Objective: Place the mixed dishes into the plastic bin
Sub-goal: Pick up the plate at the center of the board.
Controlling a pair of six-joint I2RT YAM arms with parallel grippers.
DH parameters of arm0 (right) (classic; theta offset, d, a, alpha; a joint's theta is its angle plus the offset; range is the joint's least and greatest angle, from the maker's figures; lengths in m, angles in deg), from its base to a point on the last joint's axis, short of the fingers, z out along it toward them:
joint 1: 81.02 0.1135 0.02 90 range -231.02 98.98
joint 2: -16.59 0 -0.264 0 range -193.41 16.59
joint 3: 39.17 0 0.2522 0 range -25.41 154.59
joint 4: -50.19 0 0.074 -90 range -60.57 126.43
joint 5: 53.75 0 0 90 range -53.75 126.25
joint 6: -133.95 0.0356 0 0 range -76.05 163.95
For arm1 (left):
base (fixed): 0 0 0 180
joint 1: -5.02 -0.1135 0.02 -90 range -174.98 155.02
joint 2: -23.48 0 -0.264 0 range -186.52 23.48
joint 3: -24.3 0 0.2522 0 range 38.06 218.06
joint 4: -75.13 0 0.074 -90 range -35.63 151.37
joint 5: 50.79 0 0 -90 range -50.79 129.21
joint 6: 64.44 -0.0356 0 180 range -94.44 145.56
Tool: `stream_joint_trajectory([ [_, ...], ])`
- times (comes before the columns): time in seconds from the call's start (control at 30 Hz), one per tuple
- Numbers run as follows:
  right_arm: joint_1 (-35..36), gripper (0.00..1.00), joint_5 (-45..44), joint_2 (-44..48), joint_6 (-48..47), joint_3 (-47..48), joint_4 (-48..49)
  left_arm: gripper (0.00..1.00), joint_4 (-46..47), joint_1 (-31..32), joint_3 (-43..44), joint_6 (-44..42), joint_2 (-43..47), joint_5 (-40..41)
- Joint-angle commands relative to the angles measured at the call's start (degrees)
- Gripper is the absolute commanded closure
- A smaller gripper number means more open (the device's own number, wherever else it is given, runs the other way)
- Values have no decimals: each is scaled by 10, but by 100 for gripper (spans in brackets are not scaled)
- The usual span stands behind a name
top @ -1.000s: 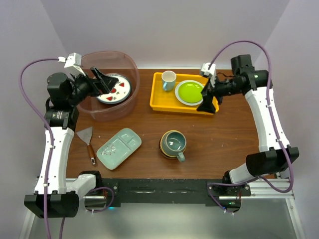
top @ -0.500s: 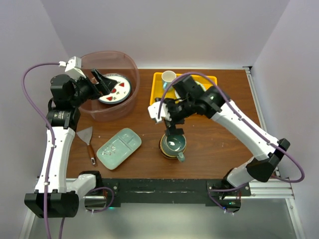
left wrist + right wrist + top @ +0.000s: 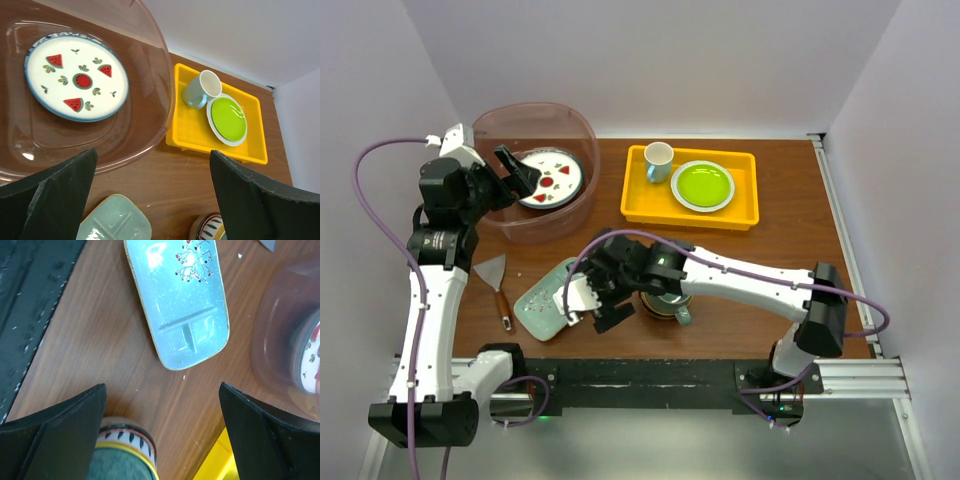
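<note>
A white plate with red watermelon marks (image 3: pixel 548 178) (image 3: pixel 76 76) lies flat inside the translucent pinkish plastic bin (image 3: pixel 582 125) (image 3: pixel 167 95). My left gripper (image 3: pixel 517 168) (image 3: pixel 152 160) hangs open over the bin's left side, holding nothing. The pale green divided tray (image 3: pixel 542 292) (image 3: pixel 175 295) lies on the table near the front. My right gripper (image 3: pixel 590 305) (image 3: pixel 162 390) hovers open over that tray's right end, empty. Just right of it stands the striped bowl with the teal mug (image 3: pixel 674 310) (image 3: pixel 125 455), mostly hidden under the right arm.
A yellow tray (image 3: pixel 640 200) (image 3: pixel 190 130) at the back holds a lime-green plate (image 3: pixel 702 185) and a small light blue cup (image 3: pixel 658 160). A metal scraper (image 3: pixel 495 280) lies left of the green tray. The black front rail (image 3: pixel 30 290) runs close by.
The right arm swung from the yellow tray past the bowl to the green tray's right end, staying open. The left gripper drew back slightly to the left over the bin.
</note>
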Motion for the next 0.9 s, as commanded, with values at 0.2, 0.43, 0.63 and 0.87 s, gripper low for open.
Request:
stream_joint_trajectory([
  [0.2, 44, 2, -112, -34, 52, -71, 224, 0, -38, -3, -5, -44, 58, 84],
  [0.43, 60, 2, -134, -50, 47, -104, 284, 0, -36, -2, -28, -55, 79, 79],
  [0.63, 71, 2, -125, -63, 20, -122, 299, 0, -37, -2, -45, -58, 99, 83],
  [0.87, 76, 2, -116, -79, -18, -130, 302, 0, -52, -2, -47, -71, 124, 100],
])
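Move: The light-green divided plate lies about 10 cm to the right hand's left, some 5 cm ahead and 19 cm below. Its neighbours, from the same hand: the mug stack roughly 17 cm to the right and 3 cm ahead, and the spatula some 27 cm to the left and 7 cm ahead, flat on the table. From the left hand the plate is about 11 cm back, 5 cm to the right and 32 cm down. Towards the light-green divided plate the right hand comes in empty and wide open, sinking about 7 cm while travelling some 5 cm left, with a slight wrist roll of around 10 degrees and no contact to be seen. The left hand, also open and empty, draws back about 4 cm and a little left, away from the plates in the bin. ##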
